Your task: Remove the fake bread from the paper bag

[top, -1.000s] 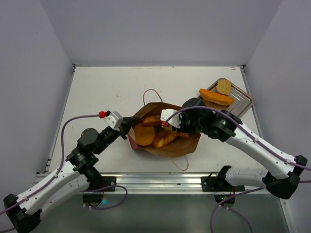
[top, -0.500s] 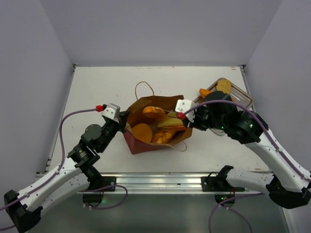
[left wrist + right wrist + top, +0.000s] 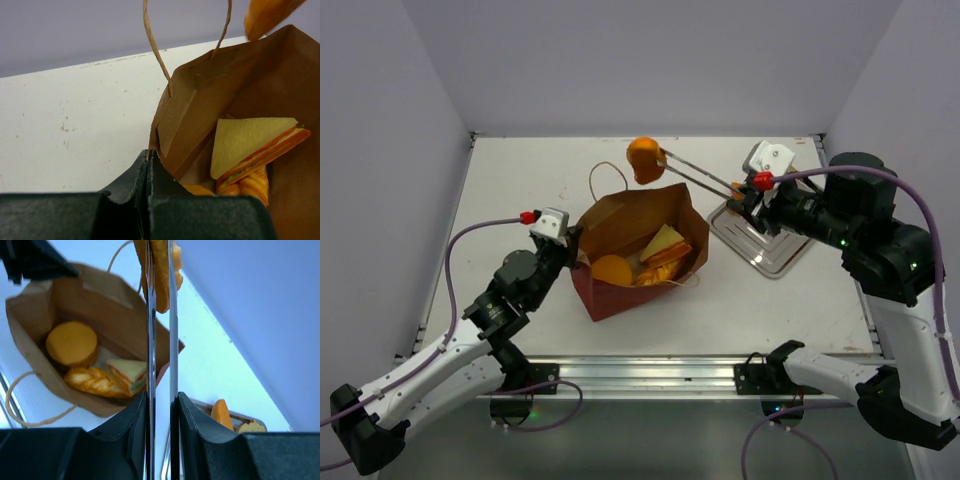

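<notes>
The paper bag (image 3: 610, 298), red outside and brown inside, stands open mid-table. My left gripper (image 3: 572, 255) is shut on its near-left rim, which is also seen in the left wrist view (image 3: 150, 155). My right gripper (image 3: 748, 195) is shut on metal tongs (image 3: 695, 175). The tongs pinch an orange bread piece (image 3: 643, 160) in the air above the bag's far edge. It also shows in the right wrist view (image 3: 162, 275). Inside the bag lie a round bun (image 3: 71, 343), a braided loaf (image 3: 92, 381) and a sandwich wedge (image 3: 130, 372).
A silver metal tray (image 3: 765, 250) lies right of the bag, under my right arm. It holds an orange piece (image 3: 221, 412) and a pale piece (image 3: 252, 427). The bag's tan loop handles (image 3: 610, 180) stick out at its far and near sides.
My right arm rose and drew back to the right, lifting the orange bread piece out of the bag with the tongs. The bag shifted and stood more upright, my left gripper staying on its rim.
</notes>
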`<action>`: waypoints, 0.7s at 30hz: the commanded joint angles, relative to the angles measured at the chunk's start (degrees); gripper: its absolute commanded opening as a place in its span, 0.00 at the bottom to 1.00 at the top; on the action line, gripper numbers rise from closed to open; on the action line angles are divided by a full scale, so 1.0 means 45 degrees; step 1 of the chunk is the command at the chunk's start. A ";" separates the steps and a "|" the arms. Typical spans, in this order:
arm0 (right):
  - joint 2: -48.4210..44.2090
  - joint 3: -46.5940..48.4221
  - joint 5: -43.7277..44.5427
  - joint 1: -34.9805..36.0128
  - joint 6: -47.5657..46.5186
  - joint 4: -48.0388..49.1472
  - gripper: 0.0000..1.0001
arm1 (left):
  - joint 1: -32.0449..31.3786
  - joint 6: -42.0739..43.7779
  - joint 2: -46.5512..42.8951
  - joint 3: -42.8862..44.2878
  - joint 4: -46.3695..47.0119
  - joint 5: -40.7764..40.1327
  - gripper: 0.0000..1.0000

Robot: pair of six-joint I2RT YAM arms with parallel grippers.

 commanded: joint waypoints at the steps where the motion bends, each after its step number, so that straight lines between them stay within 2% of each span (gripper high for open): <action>1: 0.0200 0.1571 -0.1150 -0.0747 0.1204 0.1174 0.02 | -0.0019 0.0291 0.0004 0.0595 0.0179 -0.0638 0.00; 4: 0.0551 0.2588 -0.1308 -0.1392 0.1732 0.1193 0.01 | -0.0019 0.0369 -0.0074 0.0596 -0.0036 -0.0716 0.00; 5: 0.0765 0.2938 -0.0650 -0.1743 0.2081 0.1386 0.00 | -0.0019 0.0408 -0.0306 0.0576 -0.0249 -0.0736 0.00; 10: 0.0592 0.2280 0.0741 -0.2370 0.2631 0.2090 0.00 | -0.0019 0.0564 -0.0874 0.0518 -0.0543 -0.0795 0.00; 15: -0.0499 -0.0414 0.1388 -0.3424 0.3489 0.3067 0.00 | -0.0019 0.0877 -0.1714 0.0537 -0.0993 -0.0950 0.00; 21: -0.1693 -0.3618 0.0257 -0.5279 0.4466 0.3458 0.00 | -0.0019 0.1209 -0.2495 0.0537 -0.1950 -0.0892 0.00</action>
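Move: The tray where the held bread is to go has its middle roughly 21 cm ahead of the right hand, 19 cm to its right and 41 cm below; on it the long orange loaf lies about 28 cm ahead and 16 cm right of that hand, the round bread 33 cm ahead and 22 cm right. The paper bag's middle is some 6 cm ahead, 19 cm left and 28 cm below. From the left hand, the bag's middle is level, 15 cm right and 12 cm below, the tray 16 cm ahead and 54 cm right. Keeping the bread clamped in the tips of the tongs, the right hand swings it away from the bag towards the tray, first rising about 7 cm, then cresting and sinking some 9 cm as it carries on right (8 cm in all) and forward (5 cm), while turning nearly 30 degrees clockwise so that the tongs point more forward. After a short wait the left hand, still pinching the bag's left rim, draws it left and somewhat back by about 3.5 cm. ##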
